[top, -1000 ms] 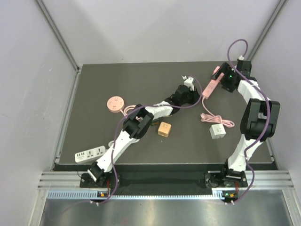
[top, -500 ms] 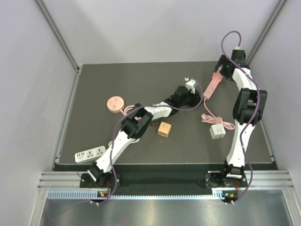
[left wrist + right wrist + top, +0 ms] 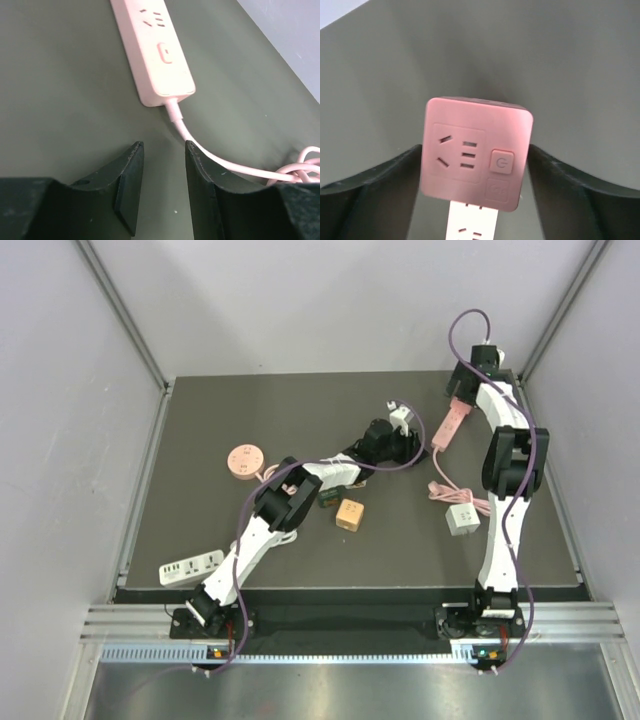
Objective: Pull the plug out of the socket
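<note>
A pink power strip (image 3: 447,428) (image 3: 155,55) lies at the back right of the dark table. A pink cube plug (image 3: 477,160) with its own outlets and a button sits in the strip's far end (image 3: 472,222). My right gripper (image 3: 463,392) (image 3: 476,150) is open and straddles the cube, one finger on each side. The right finger stands a small gap away from it. My left gripper (image 3: 416,445) (image 3: 163,147) is open with nothing between its fingers. It sits low over the table just short of the strip's cord end, beside the pink cord (image 3: 200,145).
The strip's cord coils down to a white cube adapter (image 3: 461,519). An orange cube (image 3: 349,515) and a dark small item (image 3: 328,498) lie mid-table. A round pink socket (image 3: 244,460) and a white power strip (image 3: 190,567) sit to the left. Enclosure walls stand close behind the right gripper.
My right arm has reached farther back, bringing its gripper around the pink cube plug, jaws narrowing slightly. The left gripper has opened near the strip's cord end.
</note>
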Motion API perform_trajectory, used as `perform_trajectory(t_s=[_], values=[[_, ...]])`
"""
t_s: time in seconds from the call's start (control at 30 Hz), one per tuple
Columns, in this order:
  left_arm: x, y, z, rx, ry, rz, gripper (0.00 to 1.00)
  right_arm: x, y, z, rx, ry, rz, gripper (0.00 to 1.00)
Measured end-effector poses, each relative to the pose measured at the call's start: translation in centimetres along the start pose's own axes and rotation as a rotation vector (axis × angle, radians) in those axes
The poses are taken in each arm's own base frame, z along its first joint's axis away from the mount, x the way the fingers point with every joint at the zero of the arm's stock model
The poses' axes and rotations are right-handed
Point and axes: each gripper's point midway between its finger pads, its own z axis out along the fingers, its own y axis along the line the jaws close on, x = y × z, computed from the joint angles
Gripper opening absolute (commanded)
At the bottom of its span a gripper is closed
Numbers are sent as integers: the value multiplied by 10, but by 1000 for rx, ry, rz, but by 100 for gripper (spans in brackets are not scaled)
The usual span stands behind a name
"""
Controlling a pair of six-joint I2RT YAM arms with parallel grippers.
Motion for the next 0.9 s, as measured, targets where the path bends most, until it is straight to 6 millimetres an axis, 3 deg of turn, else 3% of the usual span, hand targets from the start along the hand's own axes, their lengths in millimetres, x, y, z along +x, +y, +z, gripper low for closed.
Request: perform_trajectory(t_s=[0.23,0.3,0.37,0.43,0.73,0.9], values=[[-10,7,-2,4,-24,-6,50,5,-7,3,36,7,-20,33],[-11,6,-2,9,-28,-3,51,5,-6,3,33,7,-26,25],[-11,5,-2,20,-27,3,54,6,-6,3,30,7,-34,9],[-11,1,-2,36,-25,10,55,7,-5,1,22,-3,-38,0],[-18,-12,-4,123,-19,12,69,45,-5,-35,-73,19,-48,0],[-47,-18,-1,206,-65,-35,65,65,-1,-53,-139,33,-48,0]])
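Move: Between the right hand's open fingers sits the pink plug, its middle about 1 cm below. The pink socket strip under it is centred some 7 cm back, 3 cm left and 4 cm down from that hand; the coiled cord lies about 27 cm back and 5 cm left, the white cube some 33 cm back and 5 cm left. From the left hand the strip's middle is roughly 10 cm ahead, 7 cm right and 2 cm lower. Closing on the sides of the plug, the right hand sinks about 1 cm, then keeps its grip and drags plug and socket strip together back towards the base, nearly 8 cm, with some 3 cm to the left. Meanwhile the empty left hand opens wider and, late on, rises about 5 cm beside the approaching strip, its fingers tilting up some 10 degrees. ##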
